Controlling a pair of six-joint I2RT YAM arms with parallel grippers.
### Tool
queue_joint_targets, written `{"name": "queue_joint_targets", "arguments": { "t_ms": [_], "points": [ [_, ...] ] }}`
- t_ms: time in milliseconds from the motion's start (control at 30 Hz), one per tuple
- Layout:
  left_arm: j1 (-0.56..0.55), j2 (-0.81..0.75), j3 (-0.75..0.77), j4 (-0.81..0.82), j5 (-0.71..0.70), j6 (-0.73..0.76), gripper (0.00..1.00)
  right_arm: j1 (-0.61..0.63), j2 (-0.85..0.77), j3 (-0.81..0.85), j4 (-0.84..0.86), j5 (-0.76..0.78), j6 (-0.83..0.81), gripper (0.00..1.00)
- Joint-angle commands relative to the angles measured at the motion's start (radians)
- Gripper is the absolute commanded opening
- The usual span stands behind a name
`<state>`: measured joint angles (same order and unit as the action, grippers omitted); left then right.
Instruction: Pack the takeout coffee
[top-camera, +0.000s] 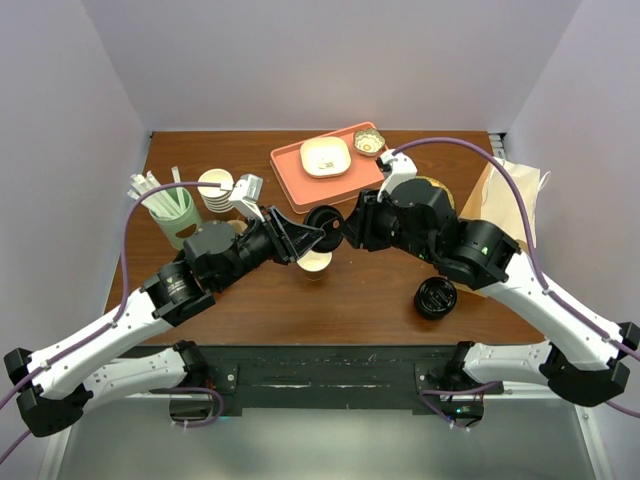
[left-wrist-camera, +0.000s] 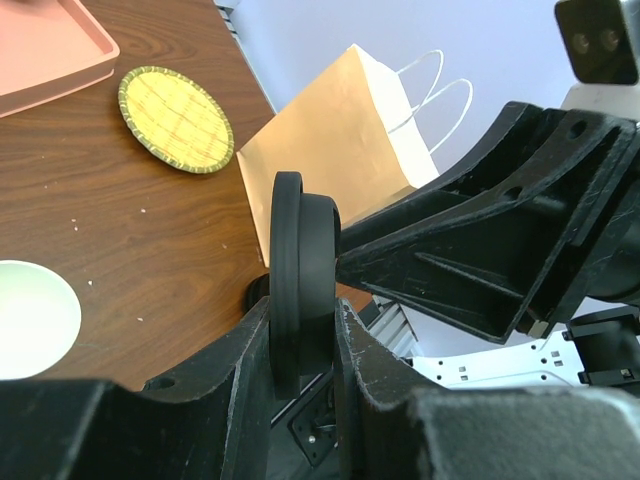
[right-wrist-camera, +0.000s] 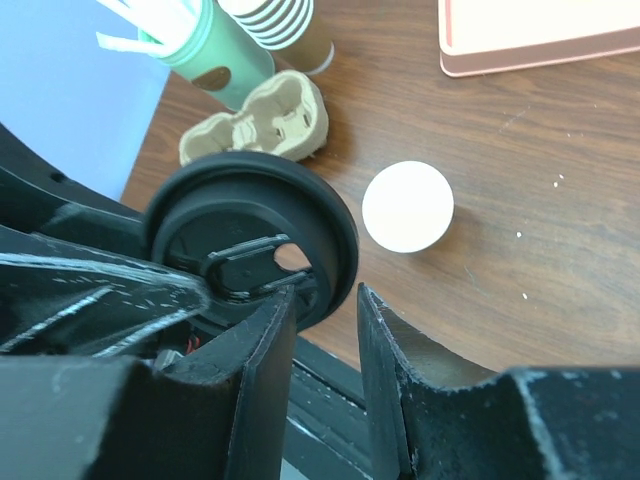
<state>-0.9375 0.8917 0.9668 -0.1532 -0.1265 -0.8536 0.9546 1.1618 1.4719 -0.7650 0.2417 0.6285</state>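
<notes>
The takeout coffee's small cream cup (top-camera: 315, 262) stands lidless on the table, its white open top (right-wrist-camera: 407, 206) showing in the right wrist view. Above it, my left gripper (top-camera: 318, 232) is shut on the round black lid (left-wrist-camera: 300, 270), held on edge between its fingers (left-wrist-camera: 360, 370). My right gripper (right-wrist-camera: 325, 300) faces it from the right, open. Its left finger (right-wrist-camera: 250, 370) lies against the lid's face (right-wrist-camera: 250, 235), and the lid's rim shows in the gap. The brown paper bag (top-camera: 510, 200) lies at the table's right edge.
A pink tray (top-camera: 290, 165) with two small bowls sits at the back. A green holder of straws (top-camera: 175, 215), a stack of cream cups (top-camera: 215, 188) and a pulp carrier (right-wrist-camera: 262, 115) stand left. A squat black round piece (top-camera: 436, 297) sits front right, a woven coaster (left-wrist-camera: 175, 118) near the bag.
</notes>
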Motion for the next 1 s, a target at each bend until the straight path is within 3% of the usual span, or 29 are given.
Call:
{"name": "queue_joint_targets", "arguments": {
  "t_ms": [0,300,533,600,667,733,767,800,967],
  "points": [
    [-0.001,-0.017,-0.008,0.038,-0.005,-0.007,0.18,0.001,0.006,0.062,0.026,0.018,-0.004,0.34],
    [-0.001,-0.022,-0.010,0.050,0.004,-0.009,0.18,0.001,0.030,0.044,0.032,0.021,-0.018,0.32],
    [-0.001,-0.022,-0.014,0.047,0.010,-0.010,0.18,0.001,0.053,0.050,0.053,0.038,-0.030,0.25],
    [-0.001,-0.025,-0.019,0.046,0.005,-0.010,0.18,0.001,0.058,0.053,0.055,0.034,-0.035,0.18],
    [-0.001,-0.030,-0.020,0.046,0.001,-0.010,0.20,0.001,0.062,0.053,0.055,0.033,-0.039,0.03],
    [-0.001,-0.028,-0.020,0.037,-0.004,-0.002,0.28,0.001,0.062,0.053,0.053,0.034,-0.042,0.00],
    [-0.001,-0.028,-0.011,0.027,-0.010,0.004,0.47,0.001,0.064,0.054,0.049,0.037,-0.043,0.00],
    [-0.001,-0.027,-0.004,0.000,-0.025,0.025,0.54,0.001,0.067,0.056,0.041,0.056,-0.039,0.00],
    [-0.001,0.006,0.064,-0.123,-0.087,0.174,0.71,0.001,0.123,0.085,-0.074,0.073,-0.032,0.00]
  ]
}}
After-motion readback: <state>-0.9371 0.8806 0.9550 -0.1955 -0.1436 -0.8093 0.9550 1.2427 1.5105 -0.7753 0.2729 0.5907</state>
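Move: The black coffee lid stands on edge in the left fingers, its middle some 2 cm ahead and 2 cm right of the left hand. From the right hand it lies about 4 cm left and 2 cm ahead, its near rim already between the parted fingertips. The cup is some 8 cm ahead and 6 cm left of the right hand and 25 cm lower; a spare lid lies about 24 cm to the right, level fore and aft, 28 cm down. Ease the right gripper about 1.5 cm forward and 1 cm left onto the lid's near rim, lifting a touch first and then sinking some 2 cm, and shut its fingers to pinch the rim. Only once they have closed, spread the left fingers to let the lid go; the left hand sinks about 1.5 cm overall. ##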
